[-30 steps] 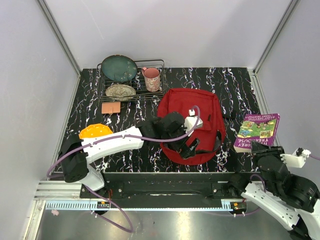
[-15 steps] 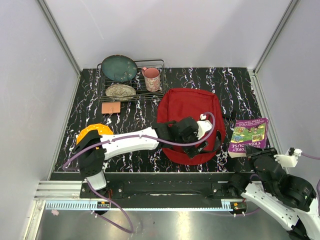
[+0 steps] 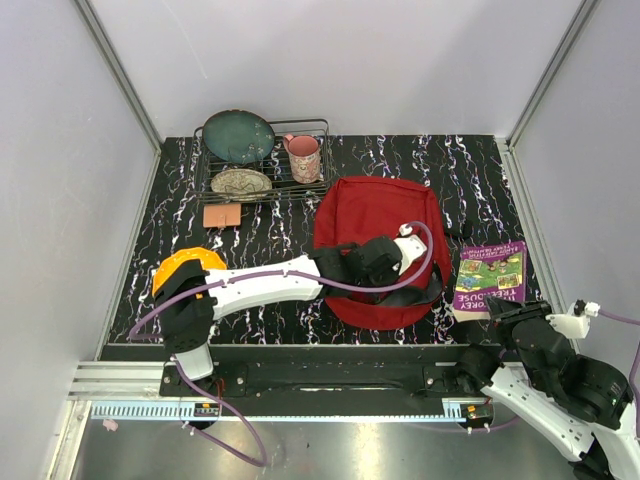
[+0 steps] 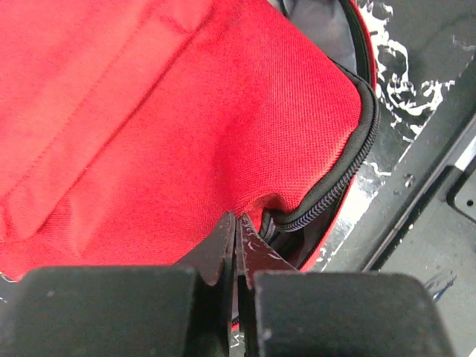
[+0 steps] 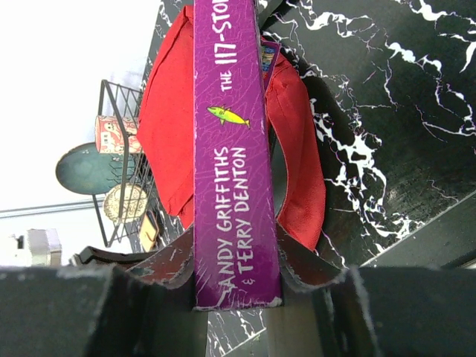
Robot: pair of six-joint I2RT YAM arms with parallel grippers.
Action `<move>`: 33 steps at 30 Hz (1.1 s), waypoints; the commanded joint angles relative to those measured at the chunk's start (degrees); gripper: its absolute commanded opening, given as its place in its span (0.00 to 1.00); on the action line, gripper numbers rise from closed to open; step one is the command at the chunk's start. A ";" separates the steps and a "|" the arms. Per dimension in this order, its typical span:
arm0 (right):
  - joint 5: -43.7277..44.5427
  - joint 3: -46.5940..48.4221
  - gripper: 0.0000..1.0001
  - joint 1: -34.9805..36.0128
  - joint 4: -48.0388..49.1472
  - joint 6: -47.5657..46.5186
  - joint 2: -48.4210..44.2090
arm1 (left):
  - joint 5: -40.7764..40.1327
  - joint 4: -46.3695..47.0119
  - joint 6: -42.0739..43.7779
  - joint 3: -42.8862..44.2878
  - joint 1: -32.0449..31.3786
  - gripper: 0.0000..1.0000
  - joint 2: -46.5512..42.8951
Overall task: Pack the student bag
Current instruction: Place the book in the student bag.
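The student bag (image 3: 375, 210) lies flat mid-table, dark red, its zip open along the near edge (image 4: 349, 178). My left gripper (image 3: 385, 280) reaches across it to that edge. In the left wrist view its jaws (image 4: 236, 222) are pressed together, with puckered red fabric pinched at the tips beside the open zip. A purple book (image 3: 490, 272) is held just right of the bag with my right gripper (image 3: 500, 308) shut on its near end. In the right wrist view the book's spine (image 5: 234, 149) runs upright between the fingers (image 5: 236, 286), with the bag (image 5: 167, 111) behind it.
A wire dish rack (image 3: 262, 160) at the back left holds a green plate (image 3: 238, 135), a patterned dish (image 3: 240, 182) and a pink mug (image 3: 304, 158). A tan square (image 3: 222, 215) lies in front of it. An orange object (image 3: 190, 262) sits by the left arm's base.
My left gripper has moved toward the bag's near edge and gone from open to shut on the fabric. My right arm has carried the book left, closer to the bag.
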 commanded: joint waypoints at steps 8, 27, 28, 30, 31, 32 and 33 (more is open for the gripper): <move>-0.08 -0.27 0.00 -0.04 1.39 0.40 -0.53 | -0.41 3.15 1.99 5.35 0.22 0.00 -3.81; -10.45 0.08 0.00 -0.04 13.96 -13.31 4.64 | -5.23 -1.68 -1.34 24.51 9.80 0.00 -3.72; -10.89 0.17 0.00 -0.04 14.13 -14.71 4.64 | -5.32 -1.68 -1.61 24.42 9.98 0.00 -4.25; -13.16 0.78 0.00 -0.04 15.97 -16.21 4.12 | -5.33 -1.24 -3.18 23.90 10.33 0.00 -4.69; -14.22 0.78 0.00 -0.04 16.93 -17.08 3.33 | -4.72 -0.80 -3.80 23.55 10.42 0.00 -5.13; -15.54 0.87 0.00 -0.04 19.03 -17.53 2.80 | -4.27 0.07 -4.24 23.19 10.33 0.00 -5.30; -18.33 0.70 0.00 -0.04 20.01 -17.71 2.19 | -3.75 0.43 -5.29 22.58 10.42 0.00 -5.39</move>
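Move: Under the left hand, which already pinches the zipped rim of the flap, lies the student bag, its middle about 5 cm ahead, 3 cm left and 8 cm lower. The book in the right hand is some 14 cm right of and 1 cm ahead of the left hand, and 3 cm higher. From the right hand, the bag's mouth is roughly 19 cm left, 3 cm ahead and 14 cm below. Lifting the pinched flap, the left hand rises a few centimetres, checks briefly, then sweeps on up and forward over the bag, about 15 cm up and 10 cm forward in all, tilting and turning as it goes. The right hand keeps its grip on the book and, mostly late on, brings it some 5 cm left towards the mouth, swinging it about 15 degrees counter-clockwise. ##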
